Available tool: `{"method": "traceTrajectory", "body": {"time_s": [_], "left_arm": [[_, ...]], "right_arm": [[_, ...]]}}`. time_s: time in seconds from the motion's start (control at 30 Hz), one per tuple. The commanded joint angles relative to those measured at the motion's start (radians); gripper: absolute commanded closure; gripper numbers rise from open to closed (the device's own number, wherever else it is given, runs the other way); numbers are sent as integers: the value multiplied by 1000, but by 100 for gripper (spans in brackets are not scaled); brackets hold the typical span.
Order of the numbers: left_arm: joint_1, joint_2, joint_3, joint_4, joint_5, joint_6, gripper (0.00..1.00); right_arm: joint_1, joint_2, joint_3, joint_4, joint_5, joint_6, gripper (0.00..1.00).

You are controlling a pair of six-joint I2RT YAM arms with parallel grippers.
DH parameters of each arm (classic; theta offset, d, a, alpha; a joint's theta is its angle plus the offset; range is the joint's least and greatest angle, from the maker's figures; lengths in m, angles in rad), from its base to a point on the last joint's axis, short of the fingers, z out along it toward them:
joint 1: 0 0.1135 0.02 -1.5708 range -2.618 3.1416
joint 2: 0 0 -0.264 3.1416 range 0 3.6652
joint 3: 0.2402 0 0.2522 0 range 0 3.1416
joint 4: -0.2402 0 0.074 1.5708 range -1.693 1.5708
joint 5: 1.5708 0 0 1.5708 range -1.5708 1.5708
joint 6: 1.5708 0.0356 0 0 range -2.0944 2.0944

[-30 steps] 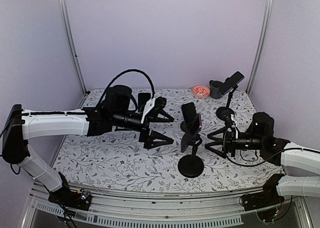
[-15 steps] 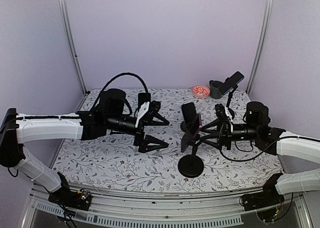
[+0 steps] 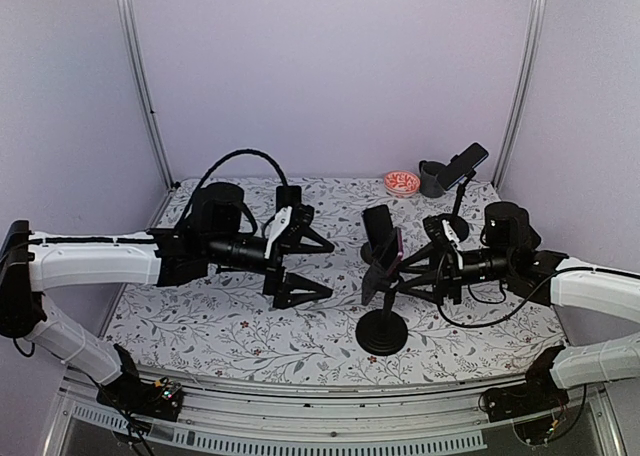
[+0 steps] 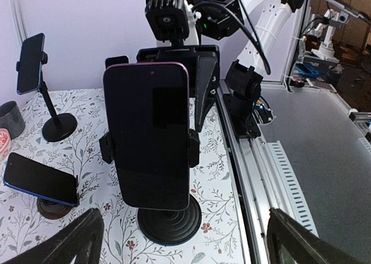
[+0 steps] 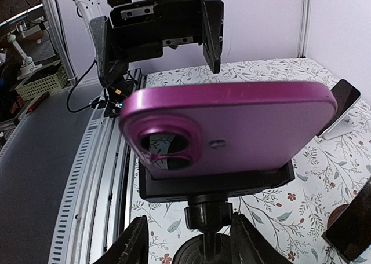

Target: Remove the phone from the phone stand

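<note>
A phone with a magenta back [image 5: 232,125] and dark screen [image 4: 152,136] stands upright, clamped in the black phone stand [image 3: 382,333] at mid-table; the top view shows the phone [image 3: 386,248] edge-on. My right gripper [image 3: 403,278] reaches in from the right behind the phone, and in its wrist view the right gripper [image 5: 188,232] has its fingers either side of the stand's neck [image 5: 207,215]. The right finger is against the collar and a gap shows at the left one. My left gripper [image 3: 325,269] hangs wide open in front of the screen, apart from it; in its own view the left gripper [image 4: 182,241] holds nothing.
A second phone on a tall stand [image 3: 462,164] is at the back right, beside a grey cup [image 3: 432,179] and a red bowl [image 3: 402,183]. A blue phone [image 4: 40,180] leans on a low round holder. The table's metal front rail [image 4: 255,177] runs close by the stand.
My right arm has swung in towards the stand and its jaws have narrowed round the neck. The left arm has drawn back a little to the left, still wide open.
</note>
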Motion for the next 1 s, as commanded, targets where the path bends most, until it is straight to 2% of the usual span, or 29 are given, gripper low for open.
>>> {"method": "traceTrajectory", "body": {"time_s": [0.0, 0.3, 0.5, 0.6, 0.7, 0.97], "left_arm": [[11, -20, -21, 45, 1, -12, 1], [21, -16, -48, 83, 5, -34, 1], [26, -28, -73, 110, -7, -51, 1], [27, -45, -97, 127, -27, -65, 1], [28, -59, -127, 158, -44, -90, 1], [32, -94, -166, 167, -96, -132, 1]], "right_arm": [[19, 33, 20, -27, 6, -34, 51], [19, 66, 25, -25, 34, -54, 62], [21, 70, 33, 21, 24, -52, 79], [21, 114, 61, 48, -2, -53, 93], [31, 162, 91, 94, -26, -54, 100], [75, 300, 217, 134, -109, -120, 100]]}}
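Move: The post of the phone stand is roughly 3 cm to the left of my right hand, 1 cm ahead and 4 cm lower. The phone leans in the holder about 4 cm left, 1 cm ahead and 6 cm above that hand; a low phone on its own stand sits some 18 cm ahead, 2 cm left, 12 cm down. From my left hand the held phone is about 12 cm right, 3 cm ahead and 1 cm up. I sink my right hand about 2 cm beneath the phone's holder while closing its half-open fingers to nearly shut at the stand's post, then drive left almost 4 cm and slightly forward, pushing the post along with the fingertips. My left hand, still wide open, eases left and down some 2 cm. ##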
